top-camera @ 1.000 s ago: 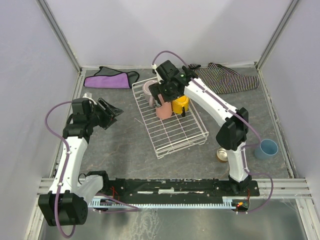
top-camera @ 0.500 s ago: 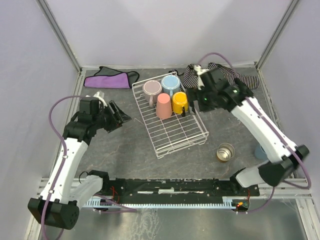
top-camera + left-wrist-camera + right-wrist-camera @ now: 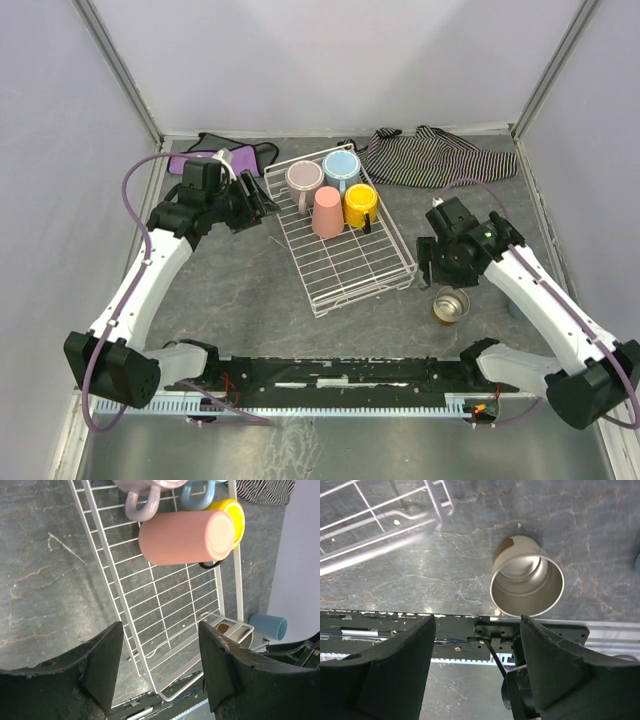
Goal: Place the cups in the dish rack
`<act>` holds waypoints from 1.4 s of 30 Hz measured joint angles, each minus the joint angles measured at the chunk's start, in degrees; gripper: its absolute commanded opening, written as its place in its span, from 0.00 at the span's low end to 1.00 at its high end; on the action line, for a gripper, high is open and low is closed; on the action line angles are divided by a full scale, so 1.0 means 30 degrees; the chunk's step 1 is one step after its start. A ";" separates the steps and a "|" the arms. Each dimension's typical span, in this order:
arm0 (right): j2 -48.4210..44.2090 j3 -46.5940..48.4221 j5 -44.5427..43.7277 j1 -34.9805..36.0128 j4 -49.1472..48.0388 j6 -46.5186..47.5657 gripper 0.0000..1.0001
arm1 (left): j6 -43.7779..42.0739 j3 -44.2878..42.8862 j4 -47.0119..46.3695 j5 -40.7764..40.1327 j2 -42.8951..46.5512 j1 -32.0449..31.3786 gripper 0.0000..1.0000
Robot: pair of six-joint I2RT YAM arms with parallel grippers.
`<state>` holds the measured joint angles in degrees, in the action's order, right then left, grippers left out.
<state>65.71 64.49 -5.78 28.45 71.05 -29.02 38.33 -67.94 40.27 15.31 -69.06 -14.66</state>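
The white wire dish rack (image 3: 345, 265) holds a pale pink mug (image 3: 303, 177), a light blue mug (image 3: 341, 165), a yellow mug (image 3: 360, 205) and an upside-down salmon tumbler (image 3: 327, 212). A shiny metal cup (image 3: 451, 304) stands on the table right of the rack. My right gripper (image 3: 432, 262) hovers open just beside it; in the right wrist view the metal cup (image 3: 527, 582) lies ahead of the empty right gripper (image 3: 479, 625). My left gripper (image 3: 262, 200) is open at the rack's far left corner. A blue tumbler (image 3: 267, 626) shows in the left wrist view.
A purple cloth (image 3: 215, 158) lies behind the left arm and a striped cloth (image 3: 430, 155) at the back right. Pale walls close in three sides. The arms' black base rail (image 3: 340, 375) runs along the near edge.
My right arm has left the salmon tumbler in the rack and swung right and down to the metal cup. The left arm has moved up towards the rack's far left corner.
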 measured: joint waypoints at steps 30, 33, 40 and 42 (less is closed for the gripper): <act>0.2076 -0.4947 -0.1894 -0.0240 -0.3665 -0.2069 0.49 | -0.0146 -0.1180 -0.1355 0.1902 -0.1056 0.0138 0.70; 0.2368 -0.5107 -0.2149 -0.0277 -0.3971 -0.2251 0.41 | -0.0146 -0.1508 -0.1348 0.2157 -0.1056 0.0328 0.70; 0.2696 -0.6127 -0.2361 -0.0277 -0.4728 -0.2973 0.01 | -0.0146 -0.2237 -0.1326 0.2769 -0.1056 0.1115 0.70; 0.2317 -0.6149 -0.2339 -0.0291 -0.4707 -0.3177 0.01 | -0.0146 -0.2266 -0.1333 0.2936 -0.1056 0.1239 0.70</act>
<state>72.66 46.04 -12.80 27.57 56.93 -38.54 37.89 -74.74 36.27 24.12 -72.23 -10.94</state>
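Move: The metal cup stands upright on the table about 6 cm to the right of the right hand, level with it fore and aft, its middle some 13 cm below. The dish rack's middle is roughly 17 cm ahead and 20 cm left of that hand. The blue cup stands about 18 cm to the right of the metal cup. For the left hand the metal cup lies about 41 cm right, 15 cm back and 21 cm below. The metal cup's left wall is pinched near the rim, one finger inside and one outside: the right hand sinks about 10 cm, swinging some 3 cm back and then forward again while easing a little right, and turns clockwise some 10 degrees. Its fingers narrow to half open on the way down, then close at the bottom. Meanwhile the empty left hand rises about 5 cm and drifts forward, still open. ##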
